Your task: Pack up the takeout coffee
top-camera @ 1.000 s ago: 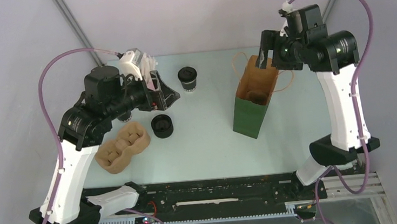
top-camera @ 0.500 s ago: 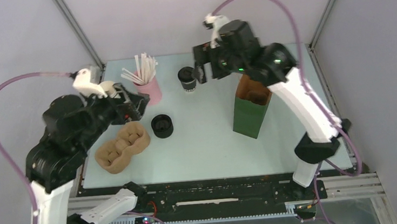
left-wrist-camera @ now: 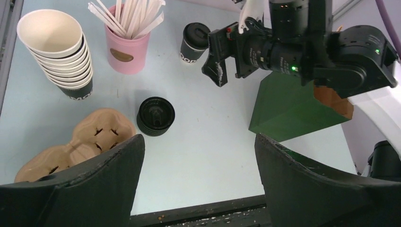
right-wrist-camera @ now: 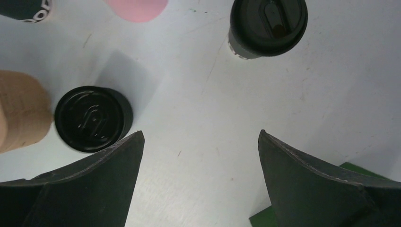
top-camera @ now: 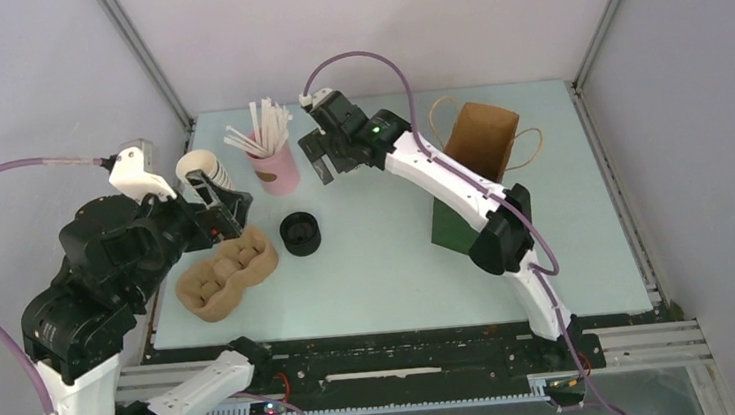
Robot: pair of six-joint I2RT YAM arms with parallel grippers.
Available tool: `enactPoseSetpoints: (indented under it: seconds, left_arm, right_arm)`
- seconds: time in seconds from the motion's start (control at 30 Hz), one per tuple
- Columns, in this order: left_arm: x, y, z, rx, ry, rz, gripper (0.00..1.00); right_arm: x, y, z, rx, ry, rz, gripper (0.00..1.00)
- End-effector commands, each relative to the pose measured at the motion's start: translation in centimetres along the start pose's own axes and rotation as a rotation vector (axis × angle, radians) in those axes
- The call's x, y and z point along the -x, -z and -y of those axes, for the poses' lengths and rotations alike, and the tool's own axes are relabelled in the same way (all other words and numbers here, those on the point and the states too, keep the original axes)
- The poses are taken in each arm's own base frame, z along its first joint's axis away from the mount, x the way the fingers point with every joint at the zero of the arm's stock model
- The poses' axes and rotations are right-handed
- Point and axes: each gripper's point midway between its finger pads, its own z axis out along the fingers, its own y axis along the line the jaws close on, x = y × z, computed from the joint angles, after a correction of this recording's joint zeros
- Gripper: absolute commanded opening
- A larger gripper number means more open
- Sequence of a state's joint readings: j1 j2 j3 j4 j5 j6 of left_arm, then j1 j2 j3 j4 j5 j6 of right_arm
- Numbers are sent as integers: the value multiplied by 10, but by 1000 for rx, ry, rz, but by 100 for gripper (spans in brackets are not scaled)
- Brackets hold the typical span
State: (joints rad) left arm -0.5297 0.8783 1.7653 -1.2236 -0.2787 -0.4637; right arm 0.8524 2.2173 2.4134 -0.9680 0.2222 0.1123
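Note:
The takeout coffee [left-wrist-camera: 194, 41], a small dark cup with a black lid, stands upright at the back of the table beside the pink holder; it also shows in the right wrist view [right-wrist-camera: 267, 26]. In the top view the right wrist hides it. My right gripper [top-camera: 324, 158] hovers over it, open and empty [right-wrist-camera: 201, 134], with the cup ahead of its fingertips. The green paper bag [top-camera: 478, 143] stands open to the right. My left gripper [top-camera: 224, 203] is open and empty [left-wrist-camera: 198, 142], raised over the table's left side.
A pink holder [top-camera: 278, 170] of white sticks and a stack of lidless cups [top-camera: 202, 169] stand at the back left. A stack of black lids [top-camera: 299, 232] sits mid-table beside a brown pulp cup carrier [top-camera: 227, 272].
My right arm swung left from above the bag to over the takeout coffee, its jaws widening. My left arm drew back to the left, uncovering the pink holder and cup stack.

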Motion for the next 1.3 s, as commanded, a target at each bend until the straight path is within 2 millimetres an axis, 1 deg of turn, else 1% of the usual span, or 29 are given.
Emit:
enactPoseSetpoints:
  seconds: [0.0,0.2,0.3,0.5,0.6,0.67,0.9,1.07,1.13,1.27]
  left_arm:
    - [1,-4,2,11,-15,-26,90]
    - [-13,-16,10,-19,-77,-117,90]
    - [-15,-20,9,-11,-111,-145,90]
    - [-20,-33,16,-28,-147,-187,90]
    - [-20,-34,16,-32,-155,-189,90]
    - [-22,-33,15,-29,-159,-196,90]
    - [-26,-35,14,-25,-178,-220,91]
    - [-29,-38,14,-28,-193,-239,91]
    - [-30,-39,14,-26,-198,-244,91]
    - [-30,-40,14,-26,-201,-245,91]
  right_arm:
    - [38,-10,24,-80,39,139,100]
    - [38,-52,57,-127,-2,150,100]
    - [38,-70,68,-124,-38,161,100]
    - [43,-91,73,-106,-54,193,100]
    - [44,-102,78,-126,-61,209,100]
    - [44,-110,76,-113,-57,218,100]
    - [50,-130,81,-119,-47,264,100]
    - [57,-135,84,-127,-56,298,100]
    - [59,-136,85,-136,-24,308,100]
    - [57,-139,90,-174,10,302,100]
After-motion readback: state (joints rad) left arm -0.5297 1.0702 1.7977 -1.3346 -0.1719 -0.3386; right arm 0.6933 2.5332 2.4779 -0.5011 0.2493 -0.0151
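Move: The lidded coffee cup stands about 16 cm straight ahead of the right hand, its middle roughly 14 cm below. The pink straw holder is some 15 cm left of the cup and 3 cm nearer; the black lids lie 11 cm left of the cup and 18 cm nearer. The paper bag's middle is about 22 cm to the right and 2 cm ahead of the right hand. From the left hand, the cup lies roughly 38 cm ahead, 15 cm right and 34 cm below. Towards the lidded cup the empty right hand runs forward about 15 cm while sinking some 8 cm, quick at first and then easing. The fingers stay wide open and tip up about 10 degrees, ending on either side of the lid, with touch not visible. The empty left hand sinks about 5 cm, drifting right and forward as its fingers tip down. ##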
